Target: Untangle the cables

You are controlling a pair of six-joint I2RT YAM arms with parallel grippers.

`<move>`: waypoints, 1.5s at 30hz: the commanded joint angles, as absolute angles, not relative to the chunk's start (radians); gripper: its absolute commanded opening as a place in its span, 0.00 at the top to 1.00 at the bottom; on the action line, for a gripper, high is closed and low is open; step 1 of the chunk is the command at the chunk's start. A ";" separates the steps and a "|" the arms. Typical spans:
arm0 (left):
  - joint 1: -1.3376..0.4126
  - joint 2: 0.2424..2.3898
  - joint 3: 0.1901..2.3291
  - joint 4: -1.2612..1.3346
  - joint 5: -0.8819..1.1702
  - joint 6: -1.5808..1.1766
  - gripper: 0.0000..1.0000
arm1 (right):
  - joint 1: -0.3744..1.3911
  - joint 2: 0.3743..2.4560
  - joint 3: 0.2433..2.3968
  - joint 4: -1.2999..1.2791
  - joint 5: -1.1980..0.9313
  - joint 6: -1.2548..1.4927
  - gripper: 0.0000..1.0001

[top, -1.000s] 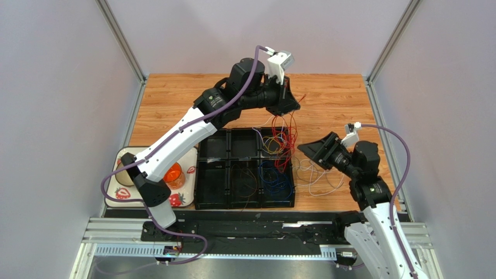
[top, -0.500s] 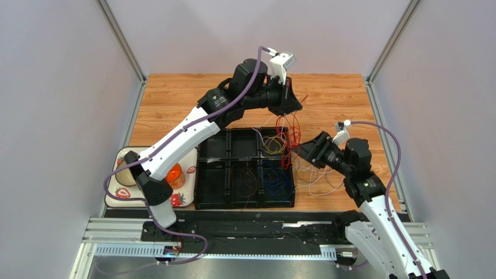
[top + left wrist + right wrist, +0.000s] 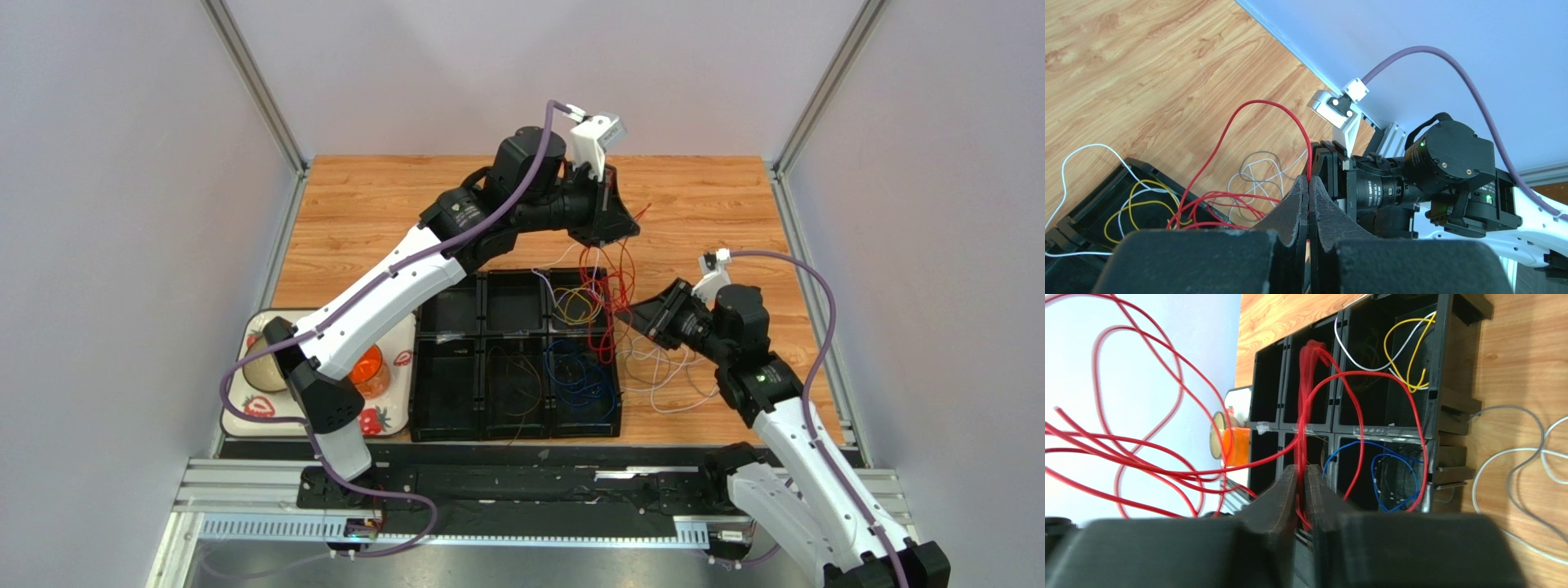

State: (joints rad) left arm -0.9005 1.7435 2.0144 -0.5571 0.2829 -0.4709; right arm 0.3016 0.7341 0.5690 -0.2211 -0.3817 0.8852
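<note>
A bunch of red cables (image 3: 610, 289) hangs from my left gripper (image 3: 610, 228) down over the back right cells of the black tray (image 3: 448, 404). The left gripper (image 3: 1309, 181) is shut on one red cable (image 3: 1260, 104) that loops up from its tips. At the tray's right edge, my right gripper (image 3: 648, 321) meets the hanging bunch. Seen from the wrist, the right gripper (image 3: 1303, 473) is shut on red cables (image 3: 1168, 460) running between its pads. Yellow cables (image 3: 574, 306) and blue cables (image 3: 577, 382) lie in tray cells. Grey-white cables (image 3: 675, 370) lie on the wood.
The black tray (image 3: 1450, 386) has several cells, holding yellow cables (image 3: 1407, 349) and blue cables (image 3: 1389, 478). A strawberry-patterned plate (image 3: 252, 410) with an orange object (image 3: 366, 368) sits left of it. Metal frame posts line both table sides.
My right gripper has moved left to the hanging red bunch and closed on it. The left arm has barely shifted and stays shut.
</note>
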 commanded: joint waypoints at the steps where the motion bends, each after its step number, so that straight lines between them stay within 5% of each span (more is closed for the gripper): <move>1: -0.894 1.729 2.008 -0.514 0.302 -0.485 1.00 | 0.314 0.729 0.583 -0.172 -0.341 0.879 0.99; 15: -0.854 1.625 2.065 -0.682 0.204 -0.388 1.00 | 0.284 0.649 0.667 -0.327 -0.127 0.784 1.00; 32: -0.661 1.174 1.761 -0.841 -0.101 -0.327 1.00 | -0.110 0.707 0.818 -0.410 -0.314 0.700 1.00; 45: -0.546 1.141 1.579 -0.799 -0.206 -0.370 1.00 | -0.126 0.692 0.782 -0.391 -0.362 0.716 1.00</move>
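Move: The left fingers hold the red tangle high up. The far-left box compartment lies about 28 cm to their left, level forward and some 36 cm below; the compartment with the yellow cable is only 5 cm left, the orange mug some 45 cm left and 12 cm back. The red strands hang right between the half-shut right fingers, some 3 cm back and 20 cm below the left hand. From the right hand, the white and grey cables lie 11 cm right and 5 cm back. Shut the right gripper on the red strands between its fingers, then draw them away to the right about 12 cm, rising some 5 cm and edging forward, turning clockwise. Keep the left fingers shut on their red cable and swing it some 28 cm left towards the far-left compartment, in an arc up and back down, turning about 40 degrees counter-clockwise. ##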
